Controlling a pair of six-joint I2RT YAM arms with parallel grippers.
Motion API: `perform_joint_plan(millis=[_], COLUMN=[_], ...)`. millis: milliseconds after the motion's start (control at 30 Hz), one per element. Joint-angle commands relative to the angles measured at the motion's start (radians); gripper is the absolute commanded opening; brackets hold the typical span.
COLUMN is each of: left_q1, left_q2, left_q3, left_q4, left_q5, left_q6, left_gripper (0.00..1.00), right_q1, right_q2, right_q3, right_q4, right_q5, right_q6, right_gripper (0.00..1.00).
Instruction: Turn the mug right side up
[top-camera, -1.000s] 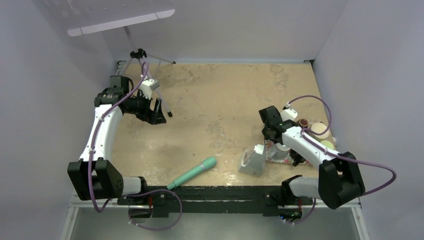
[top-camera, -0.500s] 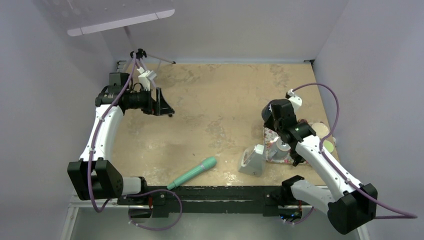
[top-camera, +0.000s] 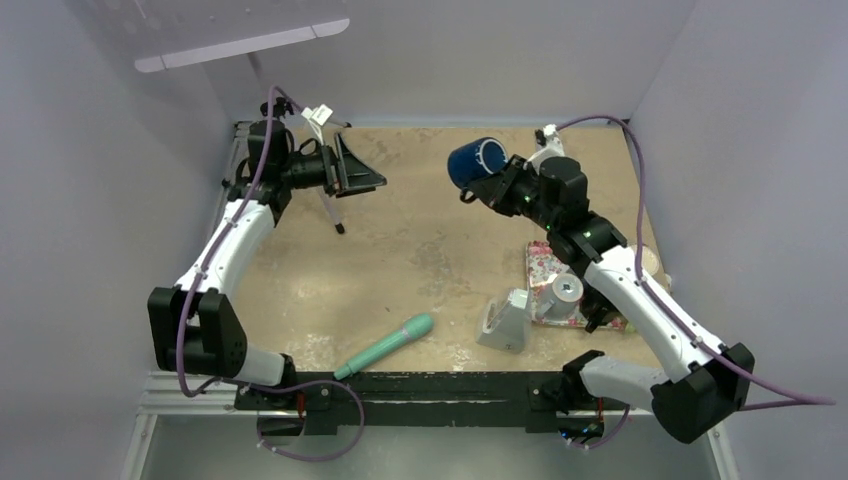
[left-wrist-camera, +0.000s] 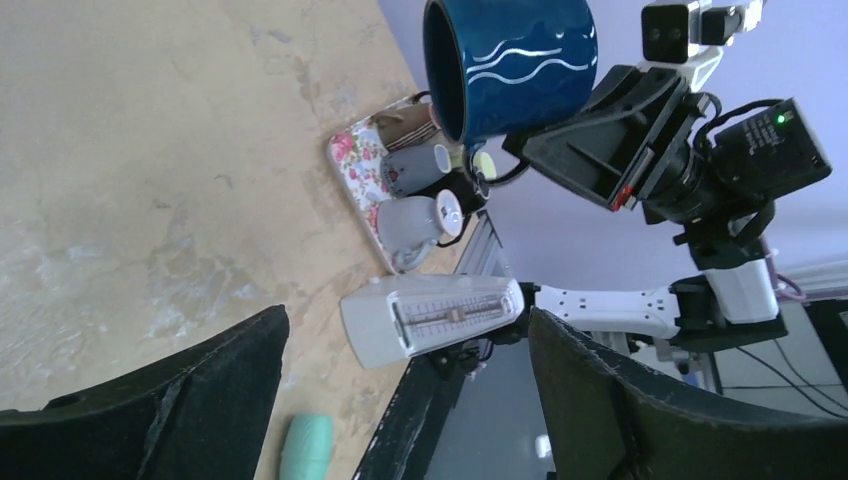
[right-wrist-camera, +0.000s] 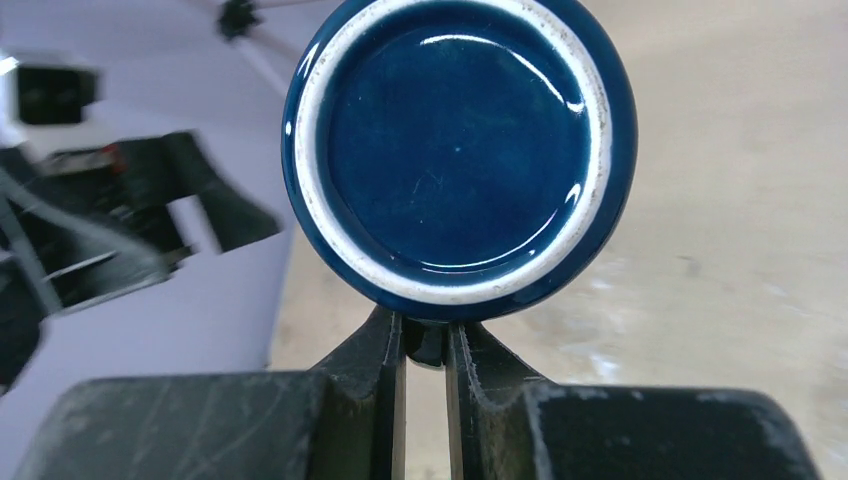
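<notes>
The mug (top-camera: 476, 160) is dark blue with white wavy lines and hangs in the air over the back middle of the table. It lies on its side, mouth toward the left arm (left-wrist-camera: 515, 60) and base toward the right wrist camera (right-wrist-camera: 458, 150). My right gripper (top-camera: 488, 188) is shut on the mug's handle, with the handle pinched between its fingertips (right-wrist-camera: 425, 335). My left gripper (top-camera: 362, 170) is open and empty, also raised, a short way left of the mug and pointing at it (left-wrist-camera: 405, 320).
A floral tray (top-camera: 541, 268) at the right holds a grey cup (top-camera: 566, 292) and other cups. A white metronome (top-camera: 505, 320) stands near the front, and a teal handle (top-camera: 385, 347) lies left of it. A small tripod (top-camera: 330, 205) stands below the left gripper.
The right arm rose from the tray and swung to the back centre, and the mug now shows in its jaws. The left arm moved back and right, and its jaws spread wider.
</notes>
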Motion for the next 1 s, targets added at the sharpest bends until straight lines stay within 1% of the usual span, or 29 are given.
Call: perform_joint_plan(millis=[0, 167, 267, 400, 467, 633, 767, 800, 833, 933, 967], left_q1=[-0.044, -0.063, -0.083, -0.092, -0.093, -0.127, -0.15, -0.15, -0.149, -0.145, -0.142], left_q2=[0.058, 0.141, 0.171, 0.178, 0.174, 0.161, 0.165, 0.165, 0.167, 0.167, 0.166], left_q3=[-0.035, -0.058, -0.049, -0.091, -0.095, -0.124, -0.125, -0.121, -0.113, -0.082, -0.073], left_q4=[0.391, 0.728, 0.779, 0.945, 0.976, 0.975, 0.959, 0.965, 0.974, 0.994, 0.989], left_q5=[0.036, 0.011, 0.009, -0.003, -0.002, -0.008, -0.018, -0.019, -0.016, 0.003, 0.01], left_q6=[-0.338, -0.598, -0.649, -0.765, -0.792, -0.817, -0.826, -0.832, -0.841, -0.861, -0.857], left_gripper=[0.93, 0.92, 0.88, 0.82, 0.81, 0.75, 0.64, 0.59, 0.5, 0.09, 0.0], right_q1=[0.057, 0.09, 0.107, 0.117, 0.12, 0.133, 0.149, 0.154, 0.157, 0.158, 0.157], right_q2=[0.032, 0.075, 0.103, 0.138, 0.15, 0.195, 0.248, 0.259, 0.268, 0.275, 0.271], right_q3=[0.04, 0.044, 0.056, 0.065, 0.073, 0.105, 0.096, 0.093, 0.084, 0.057, 0.053], right_q4=[0.347, 0.453, 0.476, 0.492, 0.494, 0.515, 0.601, 0.616, 0.629, 0.627, 0.609], right_q5=[-0.192, -0.241, -0.253, -0.253, -0.252, -0.269, -0.313, -0.32, -0.328, -0.333, -0.327], right_q6=[0.119, 0.194, 0.208, 0.223, 0.222, 0.218, 0.263, 0.271, 0.278, 0.28, 0.271], right_gripper=[0.0, 0.0, 0.0, 0.0, 0.0, 0.0, 0.0, 0.0, 0.0, 0.0, 0.0])
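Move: The blue mug, its handle already pinched by the right gripper, has its middle about 19 cm to the right of the open left gripper, 2 cm ahead and some 3 cm higher. From the right hand, that middle lies roughly 3 cm ahead, 2 cm left and 3 cm up. About 29 cm below, the white holder stands some 21 cm back and 3 cm right of the right hand; the tripod foot is about 2 cm back and 5 cm left of the left hand. Carry the mug by its handle about 13 cm left to the left gripper, turning the right wrist some 20 degrees counter-clockwise while its left side rises. Bring the left gripper about 6 cm right to meet the mug, edging forward and then back while rising 3 cm and rolling some 20 degrees, then close its fingers to pinch the mug's rim. ##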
